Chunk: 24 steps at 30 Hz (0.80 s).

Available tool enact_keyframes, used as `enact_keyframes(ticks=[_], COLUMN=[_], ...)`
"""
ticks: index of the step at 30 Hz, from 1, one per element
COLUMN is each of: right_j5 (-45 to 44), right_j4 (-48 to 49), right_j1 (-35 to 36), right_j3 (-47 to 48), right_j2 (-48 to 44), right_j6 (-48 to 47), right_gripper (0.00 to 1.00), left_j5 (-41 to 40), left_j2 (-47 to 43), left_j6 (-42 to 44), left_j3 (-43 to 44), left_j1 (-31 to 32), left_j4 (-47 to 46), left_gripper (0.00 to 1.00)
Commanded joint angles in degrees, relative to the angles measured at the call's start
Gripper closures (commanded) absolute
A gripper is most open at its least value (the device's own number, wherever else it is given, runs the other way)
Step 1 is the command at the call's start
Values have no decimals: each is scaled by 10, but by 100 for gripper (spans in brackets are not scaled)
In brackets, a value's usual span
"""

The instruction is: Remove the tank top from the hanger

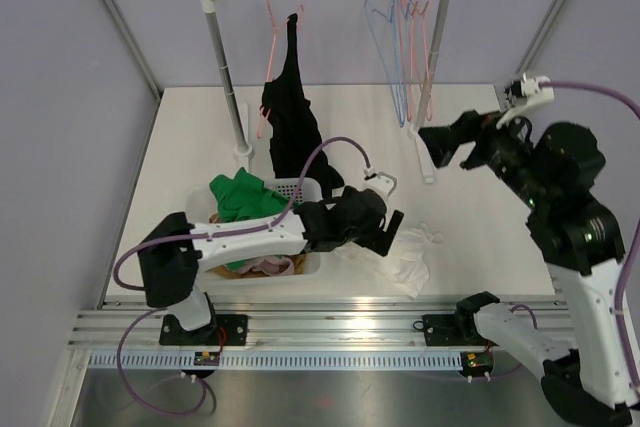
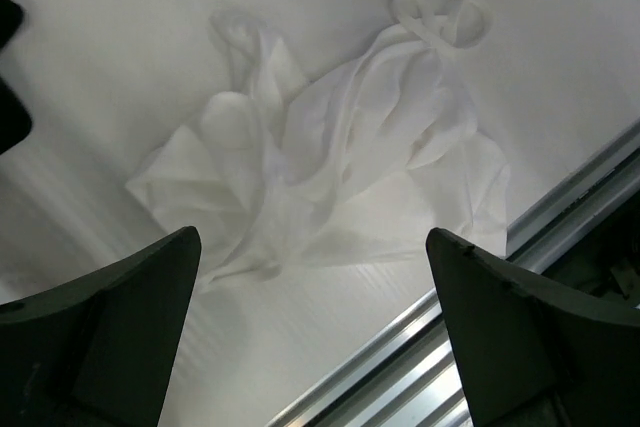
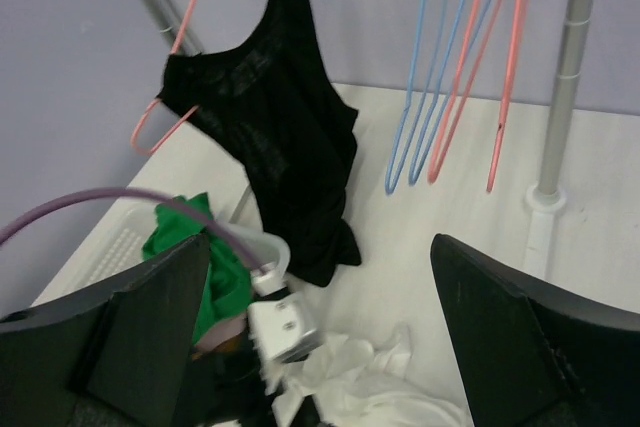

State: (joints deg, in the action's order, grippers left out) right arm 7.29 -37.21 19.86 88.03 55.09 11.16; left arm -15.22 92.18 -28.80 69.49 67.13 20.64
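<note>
A black tank top (image 1: 290, 117) hangs from a pink hanger (image 1: 270, 7) on the rack's rail, its hem reaching down to the table. The right wrist view shows this tank top (image 3: 285, 137) on the hanger (image 3: 165, 122) ahead. A crumpled white garment (image 1: 400, 257) lies on the table near the front edge. My left gripper (image 1: 390, 230) hovers open just above that white garment (image 2: 340, 147), with nothing between its fingers. Raised to the right of the rack, my right gripper (image 1: 440, 147) is open and empty.
A white basket (image 1: 300, 187) holding a green cloth (image 1: 240, 197) stands under the black top. Several empty blue and pink hangers (image 1: 410, 37) hang at the rail's right end. The rack's posts (image 1: 225, 57) stand on the table; a metal rail (image 1: 330, 322) runs along the front.
</note>
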Motion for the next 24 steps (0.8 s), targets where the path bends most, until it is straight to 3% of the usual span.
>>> enact_keyframes(ticks=[1, 6, 11, 12, 14, 15, 18, 24], right_j5=[67, 113, 102, 101, 100, 100, 99, 70], right_j4=[58, 50, 18, 14, 10, 9, 3, -14], right_j1=[1, 1, 1, 1, 2, 2, 1, 1], right_j3=[-100, -175, -176, -175, -175, -175, -172, -154], right_j2=[-80, -173, -197, -201, -209, -212, -223, -242], right_j6=[42, 50, 35, 33, 28, 27, 21, 12], right_gripper=[1, 0, 0, 1, 0, 1, 1, 0], left_j5=[20, 53, 88, 87, 83, 76, 55, -8], left_j2=[76, 182, 271, 278, 291, 292, 266, 116], left_j6=[-6, -13, -22, -21, -14, -12, -5, 8], left_j3=[66, 115, 170, 178, 200, 204, 204, 180], left_j1=[8, 8, 10, 12, 14, 15, 16, 16], left_j4=[-44, -39, -4, 5, 37, 45, 64, 88], left_gripper=[1, 1, 2, 5, 18, 49, 100, 100])
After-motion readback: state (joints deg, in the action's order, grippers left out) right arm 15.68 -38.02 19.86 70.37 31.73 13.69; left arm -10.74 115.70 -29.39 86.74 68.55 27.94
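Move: The white tank top lies crumpled on the table, its middle about 6 cm to the left hand's right, 2 cm back and 12 cm below the open fingers. From that hand the laundry basket is roughly 25 cm left and 4 cm ahead, 10 cm lower; the black tank top hangs some 26 cm ahead, 15 cm left and 8 cm higher. For the right hand the white top is about 9 cm back, 7 cm left and 43 cm down. The left fingers come down onto the white tank top and pinch a fold near its middle: the open hand sinks about 11 cm while going some 7 cm right, its fingers tilting steeper, closes fully, then starts up and back left by about 2 cm with its hold kept. The right hand, open and empty, backs about 10 cm away from the bare hangers and sinks some 4 cm. ##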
